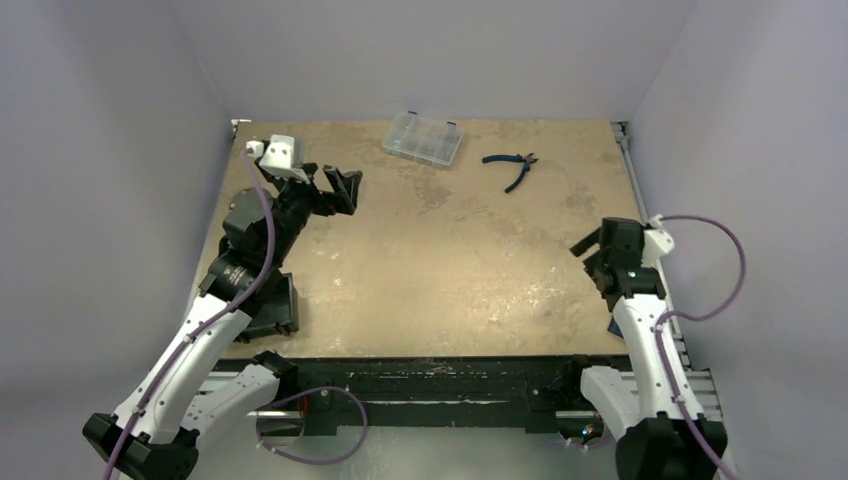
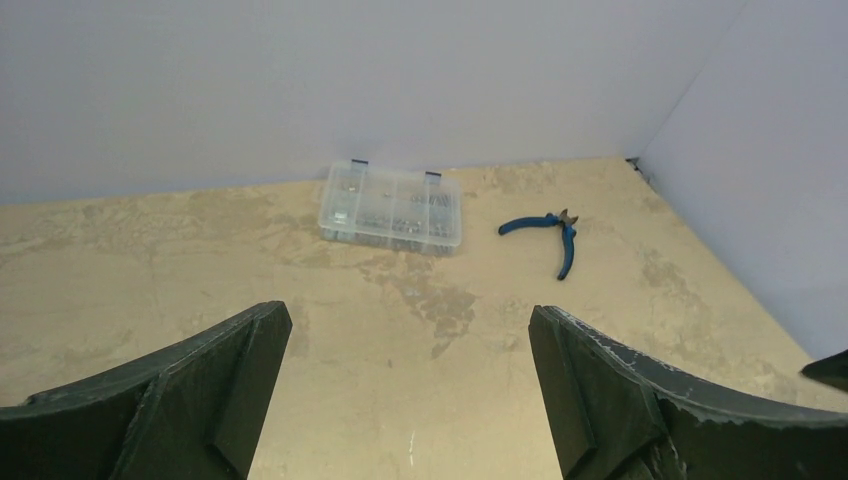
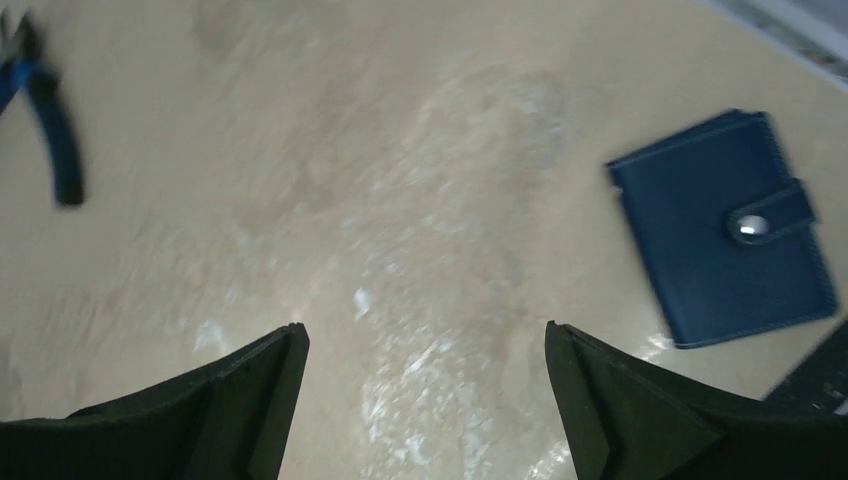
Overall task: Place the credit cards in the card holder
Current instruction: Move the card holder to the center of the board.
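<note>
The card holder (image 3: 725,230), a navy folding wallet, lies shut on the table with its snap tab and light stud facing up. It is nearer me than my right gripper (image 3: 425,335), apart from it. In the top view only a blue sliver of the card holder (image 1: 616,326) shows beside the right arm. The right gripper (image 1: 592,258) hangs open over bare table near the right edge. My left gripper (image 1: 340,188) is raised at the far left and is open and empty (image 2: 408,320). No credit cards show in any view.
A clear plastic compartment case (image 1: 422,138) sits at the back centre. Blue-handled pliers (image 1: 512,166) lie to its right. A black box (image 1: 274,308) stands under the left arm at the near left. Grey walls close in the table on three sides.
</note>
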Robot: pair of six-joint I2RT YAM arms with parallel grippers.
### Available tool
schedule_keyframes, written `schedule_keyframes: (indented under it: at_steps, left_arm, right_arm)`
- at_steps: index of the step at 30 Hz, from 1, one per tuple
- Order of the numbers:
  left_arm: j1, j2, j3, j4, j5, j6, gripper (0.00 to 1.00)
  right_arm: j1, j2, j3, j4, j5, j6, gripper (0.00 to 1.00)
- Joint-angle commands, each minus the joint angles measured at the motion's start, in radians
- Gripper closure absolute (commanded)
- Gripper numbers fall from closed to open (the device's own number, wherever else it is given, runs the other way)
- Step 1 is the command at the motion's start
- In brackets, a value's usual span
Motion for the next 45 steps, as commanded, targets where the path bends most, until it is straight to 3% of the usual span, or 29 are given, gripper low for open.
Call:
schedule_keyframes:
  at_steps: [1, 4, 13, 18, 23, 27, 29, 34, 45]
  left_arm:
    - [-0.053, -0.019, -0.046, 0.074, -0.089, 0.059, 0.0]
    - [-0.09, -0.029, -0.064, 0.074, -0.1, 0.069, 0.0]
    - [-0.175, -0.034, -0.093, 0.074, -0.133, 0.076, 0.0]
    - [-0.188, -0.036, -0.104, 0.074, -0.122, 0.063, 0.0]
    - [-0.188, -0.02, -0.108, 0.111, -0.12, 0.055, 0.0]
    - [-0.172, 0.019, -0.093, 0.095, -0.09, 0.038, 0.0]
    - [-0.149, 0.031, -0.092, 0.093, -0.054, 0.017, 0.0]
    - [-0.095, 0.032, -0.091, 0.098, -0.004, -0.011, 0.01]
    - [-0.087, 0.05, -0.094, 0.094, 0.005, -0.022, 0.03]
  right_arm:
    - [-0.237, -0.029, -0.036, 0.048, 0.108, 0.099, 0.01]
    - [-0.355, 0.01, -0.069, 0.037, 0.231, 0.124, 0.01]
    - [-0.589, 0.13, -0.173, 0.257, 0.181, 0.088, 0.01]
    - [-0.605, 0.216, -0.188, 0.329, 0.179, 0.065, 0.01]
    - [-0.604, 0.253, -0.218, 0.362, 0.05, 0.031, 0.01]
    - [-0.596, 0.278, -0.257, 0.435, -0.178, -0.056, 0.01]
    - [-0.538, 0.284, -0.254, 0.429, -0.214, -0.055, 0.01]
    - [-0.204, 0.344, -0.173, 0.371, -0.159, 0.009, 0.01]
    - [0.524, 0.702, 0.097, 0.327, -0.113, 0.089, 0.02]
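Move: The card holder lies near the right front corner of the board, about 6 cm back of my right hand, 15 cm to its right and 11 cm below. The right side rail is level with the holder and some 7 cm farther right. The pliers are on the board about 28 cm ahead of that hand and 6 cm to its left. From my left hand the holder is roughly 52 cm to the right, 12 cm back and 34 cm below. My right hand swings about 15 cm right and somewhat back while sinking 10 cm, turning clockwise some 40 degrees, down onto the card holder. Then, fingers wide and staying low, I sweep left and forward with one finger on it, dragging it towards the board's centre and turning back counter-clockwise. My left hand sinks about 5 cm and eases right. ##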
